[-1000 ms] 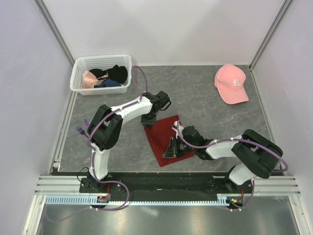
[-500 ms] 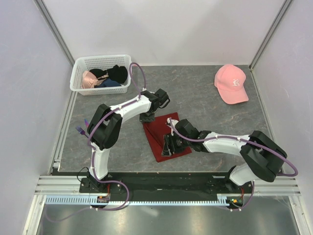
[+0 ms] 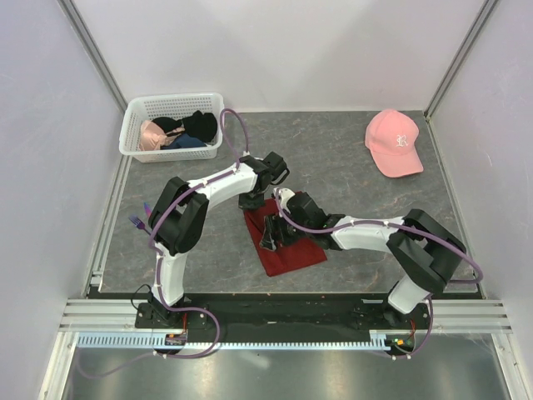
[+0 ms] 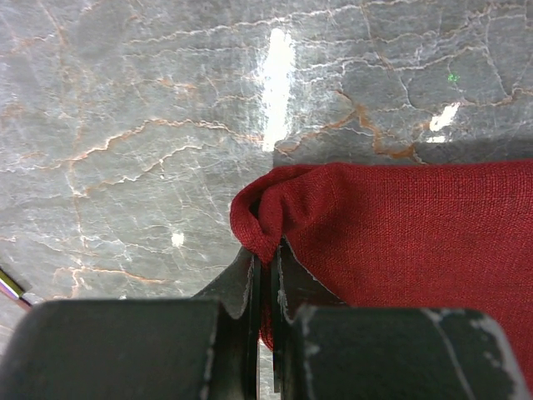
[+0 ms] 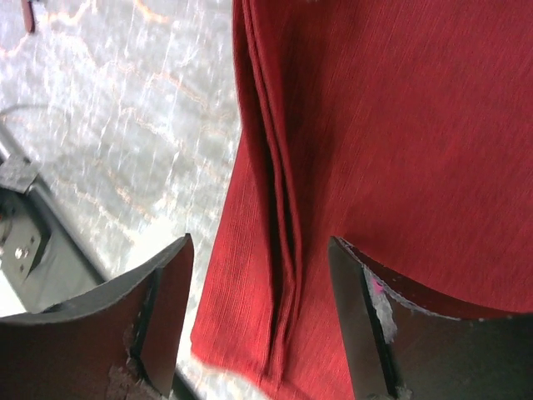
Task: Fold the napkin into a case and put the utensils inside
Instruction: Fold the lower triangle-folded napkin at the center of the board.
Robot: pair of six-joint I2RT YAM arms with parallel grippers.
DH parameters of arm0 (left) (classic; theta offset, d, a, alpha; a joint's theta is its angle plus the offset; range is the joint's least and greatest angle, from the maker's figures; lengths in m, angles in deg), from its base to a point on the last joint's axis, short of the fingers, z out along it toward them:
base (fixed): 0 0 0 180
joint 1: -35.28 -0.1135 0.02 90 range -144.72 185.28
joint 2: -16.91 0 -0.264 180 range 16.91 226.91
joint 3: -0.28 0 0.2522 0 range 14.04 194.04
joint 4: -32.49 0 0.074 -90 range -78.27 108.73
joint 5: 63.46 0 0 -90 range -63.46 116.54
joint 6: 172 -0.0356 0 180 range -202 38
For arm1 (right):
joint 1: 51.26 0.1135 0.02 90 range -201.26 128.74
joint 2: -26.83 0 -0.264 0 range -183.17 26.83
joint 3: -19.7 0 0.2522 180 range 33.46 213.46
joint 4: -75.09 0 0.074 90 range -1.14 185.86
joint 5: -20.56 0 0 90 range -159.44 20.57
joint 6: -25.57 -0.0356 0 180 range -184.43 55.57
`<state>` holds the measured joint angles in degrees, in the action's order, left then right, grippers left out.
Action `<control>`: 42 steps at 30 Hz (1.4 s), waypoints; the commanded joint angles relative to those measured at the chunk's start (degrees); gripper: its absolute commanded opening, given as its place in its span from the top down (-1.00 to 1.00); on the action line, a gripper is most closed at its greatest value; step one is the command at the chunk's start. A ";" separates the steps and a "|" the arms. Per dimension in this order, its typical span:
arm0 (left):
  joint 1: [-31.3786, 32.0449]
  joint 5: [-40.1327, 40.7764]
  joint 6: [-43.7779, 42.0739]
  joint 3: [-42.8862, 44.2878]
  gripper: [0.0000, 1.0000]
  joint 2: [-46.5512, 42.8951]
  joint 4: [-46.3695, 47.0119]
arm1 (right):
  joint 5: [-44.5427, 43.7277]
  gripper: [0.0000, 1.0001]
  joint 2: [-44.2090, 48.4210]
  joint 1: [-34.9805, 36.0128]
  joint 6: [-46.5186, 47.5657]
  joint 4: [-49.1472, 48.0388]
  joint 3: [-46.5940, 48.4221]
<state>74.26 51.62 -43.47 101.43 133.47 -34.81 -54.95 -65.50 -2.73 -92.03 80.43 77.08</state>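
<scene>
The dark red napkin (image 3: 293, 248) lies folded flat on the grey table, between the two arms. My left gripper (image 3: 251, 202) is shut on its far left corner, and the pinched cloth (image 4: 265, 218) bunches up just ahead of the fingertips (image 4: 266, 254). My right gripper (image 3: 271, 237) hovers open over the napkin's left side. Its jaws straddle the stacked fold edges (image 5: 279, 217) and hold nothing. Thin purple sticks (image 3: 137, 221), possibly the utensils, lie at the table's left edge. One tip of them (image 4: 10, 287) shows in the left wrist view.
A white basket (image 3: 133, 133) with black and pink garments stands at the back left. A pink cap (image 3: 394, 142) lies at the back right. A metal rail runs along the table's left edge (image 3: 107, 225).
My right gripper has moved left across the napkin and opened, letting go of the cloth edge it held. The left gripper keeps its pinch on the corner.
</scene>
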 commanded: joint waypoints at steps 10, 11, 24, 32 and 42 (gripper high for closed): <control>-0.13 -2.76 1.20 -1.53 0.96 -4.23 2.56 | -2.97 -0.10 -7.50 0.07 3.96 -12.31 4.99; -0.31 -3.02 1.20 -1.70 0.96 -4.66 2.56 | -2.71 -0.07 -7.86 0.07 3.86 -13.01 4.99; -1.45 -6.35 -0.46 -2.67 0.65 -6.95 4.40 | -3.67 1.00 -6.46 -0.19 -3.41 -16.62 1.57; -2.33 -11.97 -3.01 -3.63 -0.09 -12.22 7.66 | 2.82 1.00 -5.22 -3.18 -10.11 -20.93 -3.01; -3.47 -20.15 -3.02 -11.36 -0.20 -20.83 13.46 | 10.65 1.00 -5.22 -10.65 -19.77 -26.28 -8.19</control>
<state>71.59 35.87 -45.42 93.21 116.68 -25.28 -48.14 -72.32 -11.12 -106.80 59.27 71.33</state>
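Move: The open right hand has the napkin's loose folded edge about 4 cm ahead, 3 cm to its left and 1 cm lower. The napkin's far-left corner is about 9 cm ahead of the right hand and 5 cm left; its near-left corner is some 10 cm back, 1 cm left and 3 cm lower. The left hand already pinches the far-left corner between its fingertips, with that edge roughly 5 cm back and 3 cm right of it. Reach the open right gripper about 5 cm forward and left onto the napkin's folded edge and close the fingers on it, then draw the pinched edge some 3 cm to the right. Keep the left pinch on the corner until the right fingers have shut; then open the left gripper and lift it about 6 cm, drifting right as its fingertips swing rightward. ##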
